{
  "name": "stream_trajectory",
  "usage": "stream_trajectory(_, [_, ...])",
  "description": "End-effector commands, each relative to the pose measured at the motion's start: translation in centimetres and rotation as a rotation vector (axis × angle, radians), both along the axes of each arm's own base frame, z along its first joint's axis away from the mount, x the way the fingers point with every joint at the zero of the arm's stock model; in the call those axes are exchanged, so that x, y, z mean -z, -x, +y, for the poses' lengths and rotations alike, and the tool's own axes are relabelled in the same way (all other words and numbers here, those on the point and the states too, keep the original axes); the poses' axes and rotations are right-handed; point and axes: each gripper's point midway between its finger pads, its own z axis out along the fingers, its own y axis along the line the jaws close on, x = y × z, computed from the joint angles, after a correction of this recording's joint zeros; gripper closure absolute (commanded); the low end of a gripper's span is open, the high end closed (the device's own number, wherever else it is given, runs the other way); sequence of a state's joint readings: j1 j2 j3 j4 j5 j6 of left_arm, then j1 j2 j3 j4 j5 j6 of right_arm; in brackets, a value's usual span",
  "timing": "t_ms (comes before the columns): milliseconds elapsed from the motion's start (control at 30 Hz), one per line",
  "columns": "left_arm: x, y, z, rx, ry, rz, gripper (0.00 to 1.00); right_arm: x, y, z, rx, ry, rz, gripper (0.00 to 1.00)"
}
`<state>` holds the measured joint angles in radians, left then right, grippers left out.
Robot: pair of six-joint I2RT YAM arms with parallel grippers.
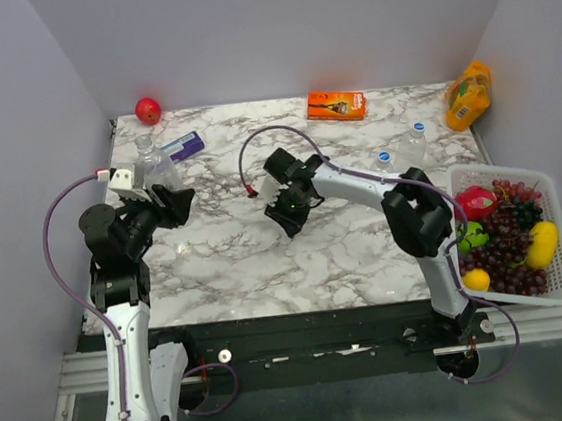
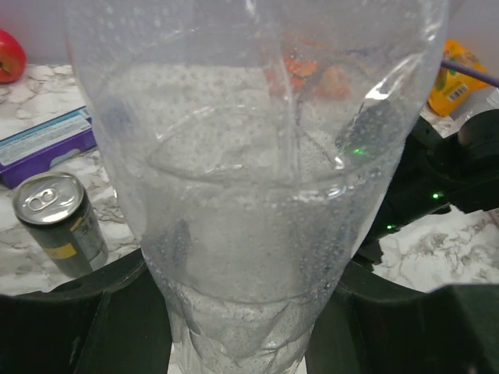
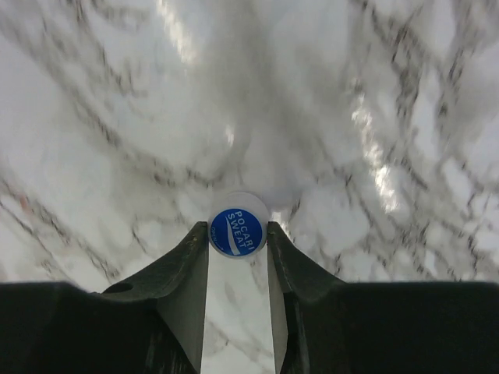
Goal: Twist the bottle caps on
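Note:
A clear bottle (image 1: 154,166) is held up over the left of the marble table, with no blue on its neck. It fills the left wrist view (image 2: 257,171), part full of clear liquid. My left gripper (image 1: 164,201) is shut on its lower body, with a dark finger on each side (image 2: 242,319). My right gripper (image 1: 291,209) is near the table's middle. It is shut on a blue bottle cap (image 3: 238,231) with white lettering, pinched between its fingertips (image 3: 238,238) above the marble. Two more clear bottles with blue caps on them (image 1: 384,159) (image 1: 415,136) stand at the back right.
A dark drink can (image 2: 58,222) and a purple box (image 1: 186,144) sit close to the held bottle. A red apple (image 1: 148,110) lies at the back left, an orange box (image 1: 336,104) at the back, an orange packet (image 1: 468,95) at the back right. A white fruit basket (image 1: 556,242) stands at the right edge.

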<state>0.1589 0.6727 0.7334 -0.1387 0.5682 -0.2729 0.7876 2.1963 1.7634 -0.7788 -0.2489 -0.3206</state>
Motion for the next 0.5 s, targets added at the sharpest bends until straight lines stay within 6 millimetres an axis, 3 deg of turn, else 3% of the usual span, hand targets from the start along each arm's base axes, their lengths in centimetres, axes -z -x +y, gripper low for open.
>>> stream_trajectory(0, [-0.6,0.3,-2.8,0.175,-0.006,-0.046,0.90,-0.8,4.6,-4.3,-0.121,0.008,0.032,0.69])
stream_trajectory(67, [-0.4,0.2,-3.7,0.216,0.006,-0.035,0.90,-0.2,5.5,-5.1,-0.153,0.001,0.023,0.68])
stream_trajectory(100, [-0.5,0.3,-4.2,0.239,0.010,-0.032,0.90,1.1,6.9,-6.4,-0.165,0.019,0.049,0.67])
stream_trajectory(167, [-0.3,0.4,-5.2,0.275,0.014,-0.021,0.90,0.9,6.8,-6.5,-0.205,-0.012,-0.006,0.66])
stream_trajectory(200, [-0.2,0.4,-5.5,0.285,0.011,-0.018,0.90,1.7,7.7,-7.3,-0.218,-0.004,0.008,0.60])
stream_trajectory(333, [0.5,0.7,-7.1,0.339,0.000,-0.003,0.88,1.8,7.7,-7.7,-0.304,-0.036,-0.073,0.38])
stream_trajectory(467, [1.0,0.9,-8.3,0.379,-0.014,-0.005,0.85,0.4,6.8,-8.0,-0.448,-0.062,-0.188,0.30])
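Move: The right hand has the cap pinched low at the table; the bare spot where it will be left is about 8 cm back and 8 cm to the right, 1 cm lower. Two capped bottles stand some 11 cm ahead and 22 cm right, and 15 cm ahead and 31 cm right. From the left hand, which holds the open bottle high, the cap lies about 2 cm ahead, 23 cm right, 24 cm down; the can is 9 cm ahead, 5 cm left, the purple box 24 cm ahead, 7 cm left. Back and to the right, about 8 cm each way and keeping low over the table, the right hand brings the pinched cap, eases to a stop while turning some 15 degrees counter-clockwise, and opens its fingers to let go. Meanwhile the left hand swings the bottle rightward about 7 cm towards the middle of the table, sinking slightly and turning clockwise, its grip unchanged. ##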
